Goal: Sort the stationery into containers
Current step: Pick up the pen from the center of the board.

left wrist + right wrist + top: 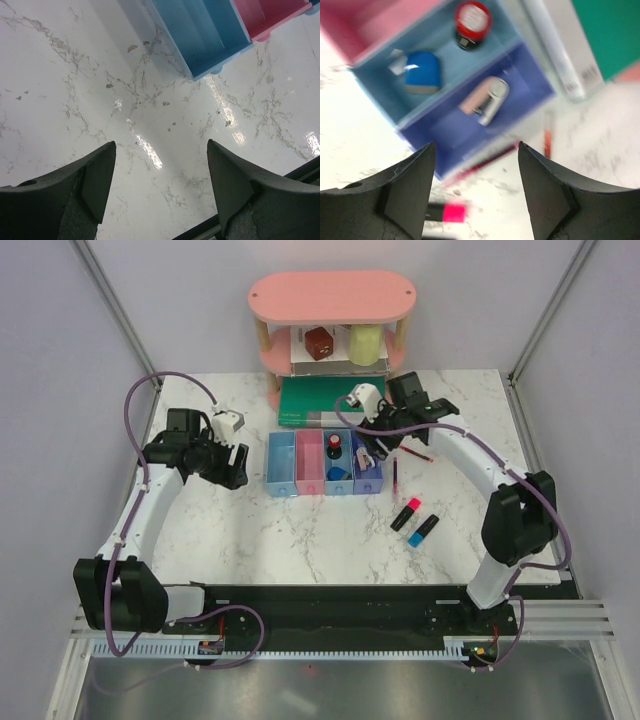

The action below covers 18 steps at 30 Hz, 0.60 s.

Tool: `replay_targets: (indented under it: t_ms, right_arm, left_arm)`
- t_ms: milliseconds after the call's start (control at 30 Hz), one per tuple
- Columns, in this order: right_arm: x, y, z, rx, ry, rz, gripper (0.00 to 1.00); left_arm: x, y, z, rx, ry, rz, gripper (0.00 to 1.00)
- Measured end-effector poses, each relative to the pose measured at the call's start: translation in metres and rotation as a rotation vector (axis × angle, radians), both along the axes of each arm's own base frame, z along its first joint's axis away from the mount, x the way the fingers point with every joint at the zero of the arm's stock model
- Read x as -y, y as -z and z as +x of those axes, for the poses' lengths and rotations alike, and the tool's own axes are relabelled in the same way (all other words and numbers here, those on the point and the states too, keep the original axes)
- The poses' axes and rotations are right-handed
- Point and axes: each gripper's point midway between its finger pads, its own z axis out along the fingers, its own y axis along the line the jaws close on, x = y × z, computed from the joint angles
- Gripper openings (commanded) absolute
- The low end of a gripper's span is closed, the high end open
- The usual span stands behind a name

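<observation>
The containers stand as a joined row mid-table: light blue bin (281, 462), pink bin (310, 462), blue bin (339, 462) and purple-blue bin (367, 468). In the blue bin lie a red-black round piece (472, 20) and a blue piece (422, 72). A beige-white piece (486, 99) lies in the purple-blue bin. Just right of that bin a thin red pen (396, 475) lies on the table. The pink-ended highlighter (405, 513) and blue-ended highlighter (423, 530) lie further right and nearer. My right gripper (476, 150) hovers open and empty over the purple-blue bin's edge and the pen. My left gripper (161, 145) hangs open over bare marble left of the light blue bin (205, 35).
A pink two-tier shelf (332, 298) stands at the back, holding a brown object (319, 342) and a yellow one (365, 342). A flat green book (308, 400) lies just behind the bins. Grey walls close both sides.
</observation>
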Motion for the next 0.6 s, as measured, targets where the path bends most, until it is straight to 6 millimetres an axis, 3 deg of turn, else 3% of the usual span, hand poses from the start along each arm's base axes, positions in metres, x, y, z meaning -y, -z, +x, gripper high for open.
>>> replay_targets:
  t_ms: [133,200,267,500,600]
  right_arm:
    - [0.060,0.003,0.021,0.010,0.147,-0.017,0.74]
    - [0.090,0.015,0.027,-0.002,0.206,-0.051,0.74]
    - [0.107,0.028,0.031,-0.023,0.231,-0.080,0.74]
    - [0.129,0.089,0.051,-0.124,0.232,-0.161,0.74]
    - [0.131,0.100,0.068,-0.131,0.229,-0.168,0.74]
  left_arm:
    - [0.000,0.002,-0.002,-0.006,0.004,0.002,0.80]
    - [0.000,0.002,-0.002,-0.007,0.005,0.000,0.80]
    - [0.001,0.002,-0.002,-0.007,0.007,-0.003,0.80]
    - [0.001,0.002,-0.002,-0.008,0.007,-0.003,0.80]
    - [0.001,0.003,-0.003,-0.011,0.007,-0.002,0.80]
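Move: The orange-and-black pen lying aslant is some 8 cm ahead of the right hand, 13 cm to its right and 14 cm below. The red pen lies about 2 cm back and 8 cm to the right; the dark blue bin is just about underneath, its middle 3 cm ahead and 2 cm left. The pink-ended marker is roughly 14 cm back and 9 cm right. From the left hand, the slanting pen is about 17 cm ahead and 53 cm to the right. Towards the slanting orange-and-black pen, the right hand sweeps about 13 cm right from over the dark blue bin, then curves down some 10 cm, pushing forward about 7 cm, mostly late on. The wrist turns roughly 15 degrees clockwise and the fingers come more nearly upright, staying open to either side of the pen's line, with no touch visible. ##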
